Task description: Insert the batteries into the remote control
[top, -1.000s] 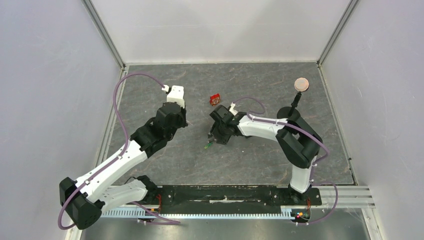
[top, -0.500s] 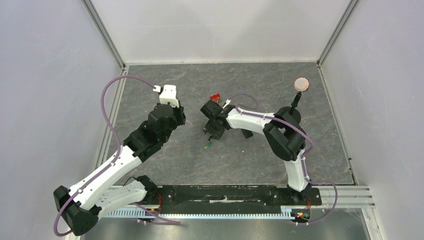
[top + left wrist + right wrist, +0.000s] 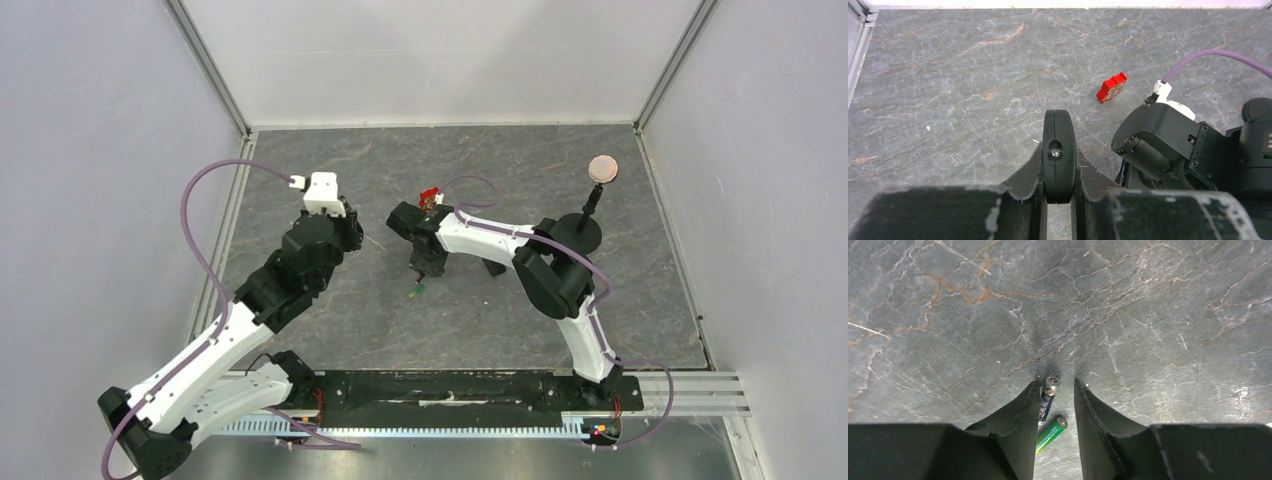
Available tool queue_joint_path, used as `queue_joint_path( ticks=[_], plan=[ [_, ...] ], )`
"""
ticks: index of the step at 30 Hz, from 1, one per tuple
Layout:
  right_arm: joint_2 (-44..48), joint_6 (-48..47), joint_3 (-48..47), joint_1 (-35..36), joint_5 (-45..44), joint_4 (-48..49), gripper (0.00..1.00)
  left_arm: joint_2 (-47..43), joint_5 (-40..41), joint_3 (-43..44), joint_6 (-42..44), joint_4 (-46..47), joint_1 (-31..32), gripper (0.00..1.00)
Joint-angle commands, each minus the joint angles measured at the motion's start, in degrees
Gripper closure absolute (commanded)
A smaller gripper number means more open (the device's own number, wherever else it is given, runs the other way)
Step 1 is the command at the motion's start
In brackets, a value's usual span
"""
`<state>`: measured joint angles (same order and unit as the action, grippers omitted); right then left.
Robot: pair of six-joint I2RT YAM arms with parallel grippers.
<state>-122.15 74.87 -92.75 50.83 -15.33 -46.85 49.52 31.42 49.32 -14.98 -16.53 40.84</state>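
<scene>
My left gripper [image 3: 1059,159] is shut on the remote control [image 3: 1059,125], a slim black bar seen end-on and standing upright between the fingers. In the top view that gripper [image 3: 347,236] hovers left of centre. My right gripper [image 3: 1056,382] points down at the table with its jaws partly apart. The dark battery [image 3: 1047,401] with a pale end lies between the fingers, against the left one. The green battery [image 3: 1050,434] lies on the table just in front of it, also visible from above [image 3: 417,291], below the right gripper [image 3: 428,268].
A small red-and-white box [image 3: 431,196] lies on the grey stone-patterned table [image 3: 500,320] just behind the right wrist. A black round-based stand with a tan disc [image 3: 601,168] is at the back right. Walls enclose the table on three sides.
The right gripper has barely moved while its jaws narrowed around the dark battery. The left arm has risen a little with the remote. The green battery stayed put.
</scene>
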Motion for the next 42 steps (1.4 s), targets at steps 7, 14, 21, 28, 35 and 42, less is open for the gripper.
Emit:
queue_joint_path(
  ticks=[7,14,21,28,35,42],
  plan=[
    [-4.8,-7.1,2.2,3.4,-3.7,-3.6,0.68,-6.9,2.4,-1.6,-2.6,-2.5,-0.3,0.98],
    [-3.9,-5.1,3.2,4.0,-5.3,1.3,0.99,-7.3,-2.4,-2.0,-4.9,-4.1,-0.3,0.98],
    [8.1,-12.8,7.8,2.9,-14.2,12.2,1.0,-4.6,-7.6,-1.5,-10.0,-4.7,-0.4,0.98],
    [31.8,-27.7,22.0,-0.3,-15.9,26.5,1.0,4.5,-24.1,1.1,-16.2,0.2,-2.7,0.98],
    [54.5,-49.0,31.3,-0.7,-5.6,39.1,1.0,12.7,-48.2,1.4,-24.1,15.6,-6.3,0.98],
    [64.6,-61.6,34.9,-0.6,8.7,41.8,1.0,15.7,-64.4,1.6,-36.3,32.5,-7.3,0.98]
  ],
)
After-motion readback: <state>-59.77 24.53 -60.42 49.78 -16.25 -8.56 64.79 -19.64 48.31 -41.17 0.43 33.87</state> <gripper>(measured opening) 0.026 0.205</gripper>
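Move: The dark battery lies almost between the right hand's open fingers, about 1 cm back, 1 cm left and 1 cm below. The green battery is roughly 4 cm back, 1 cm left and 1 cm down. At that same height the black cover sits some 14 cm right and 2 cm ahead, the red block 16 cm ahead and 2 cm right. From the left hand, still holding the remote, the dark battery is about level, 11 cm right and 25 cm below. The right fingers pinch and lift the dark battery about 30 cm, levelling out; left swings remote 14 cm right. ##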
